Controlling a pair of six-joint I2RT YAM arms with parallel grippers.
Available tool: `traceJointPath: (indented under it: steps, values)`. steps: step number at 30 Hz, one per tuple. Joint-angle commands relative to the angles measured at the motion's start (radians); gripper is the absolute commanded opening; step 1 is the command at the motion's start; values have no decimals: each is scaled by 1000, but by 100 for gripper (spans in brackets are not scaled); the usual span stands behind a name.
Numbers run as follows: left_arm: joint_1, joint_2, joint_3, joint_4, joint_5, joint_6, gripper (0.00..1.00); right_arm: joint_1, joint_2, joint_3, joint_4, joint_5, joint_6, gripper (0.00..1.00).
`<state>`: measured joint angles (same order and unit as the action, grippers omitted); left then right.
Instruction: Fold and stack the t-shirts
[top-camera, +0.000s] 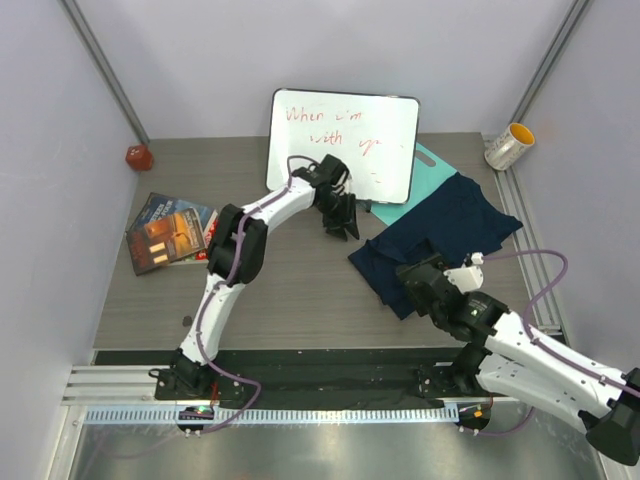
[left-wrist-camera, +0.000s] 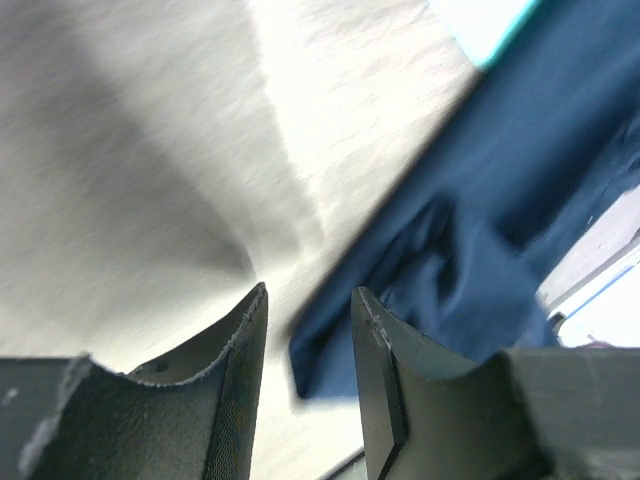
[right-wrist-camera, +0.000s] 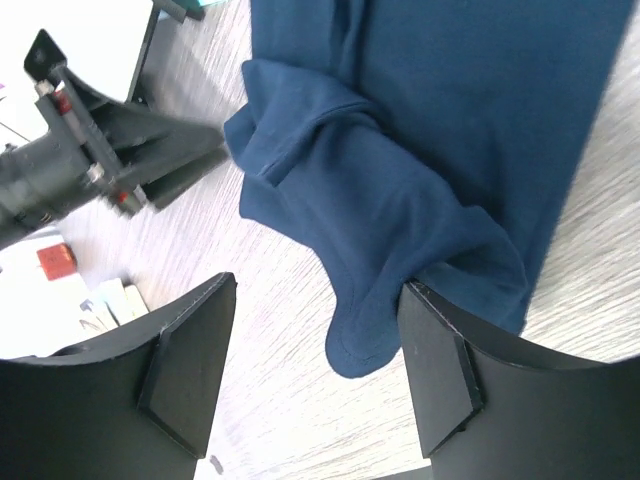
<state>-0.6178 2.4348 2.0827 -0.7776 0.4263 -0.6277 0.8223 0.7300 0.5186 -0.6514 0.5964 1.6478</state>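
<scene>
The t-shirts show as one dark navy pile (top-camera: 445, 232) on the right of the table, partly over a teal board (top-camera: 432, 162). My left gripper (top-camera: 344, 226) hangs just left of the pile's upper edge. In the left wrist view it (left-wrist-camera: 308, 300) is open, with nothing between the fingers and navy cloth (left-wrist-camera: 500, 200) beyond them. My right gripper (top-camera: 412, 278) sits at the pile's near-left corner. In the right wrist view it (right-wrist-camera: 315, 295) is open, and a loose rounded corner of the cloth (right-wrist-camera: 370, 330) lies against the inner face of its right finger (right-wrist-camera: 440, 370).
A whiteboard (top-camera: 345, 145) with red writing leans at the back centre. A yellow-rimmed cup (top-camera: 510, 147) lies at the back right. Books (top-camera: 170, 232) and a red object (top-camera: 138, 157) lie at the left. The left arm's gripper body (right-wrist-camera: 120, 165) shows in the right wrist view.
</scene>
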Motion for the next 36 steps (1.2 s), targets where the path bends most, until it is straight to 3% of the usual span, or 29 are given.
traceJointPath:
  steps: [1,5,12,36]
  values:
    - [12,-180,-107,69,-20,23,40,-6,91,90,10,17,-69,70]
    - [16,-207,-107,60,-9,26,40,-15,166,146,13,10,-108,70]
    - [13,-189,-124,121,143,-15,40,-103,190,135,39,-50,-118,69]
    - [-88,-226,-271,181,206,-17,41,-290,241,41,52,-118,-124,68]
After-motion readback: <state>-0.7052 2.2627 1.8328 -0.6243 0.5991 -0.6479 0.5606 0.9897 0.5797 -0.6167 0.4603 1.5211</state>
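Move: The shirt's left corner, with its folded flap, lies about 7 cm back and 5 cm right of my left hand, 3 cm below it. From that hand, the whiteboard's middle is some 23 cm straight ahead, and the teal board 13 cm ahead and 16 cm right. The shirt's near end lies about 10 cm under my right hand, 1 cm back and 2 cm right. The shirt's main body is some 16 cm ahead and 9 cm right of this hand. I lift my left hand about 6 cm off the bare table beside the shirt, then draw it back some 7 cm and 3 cm right, sinking a little, to hover over the flap with fingers still parted, turning about 10 degrees clockwise. My right hand eases forward 3 cm, then shifts right and sinks some 4 cm towards the shirt's near end, tipping its open fingers steeper. ##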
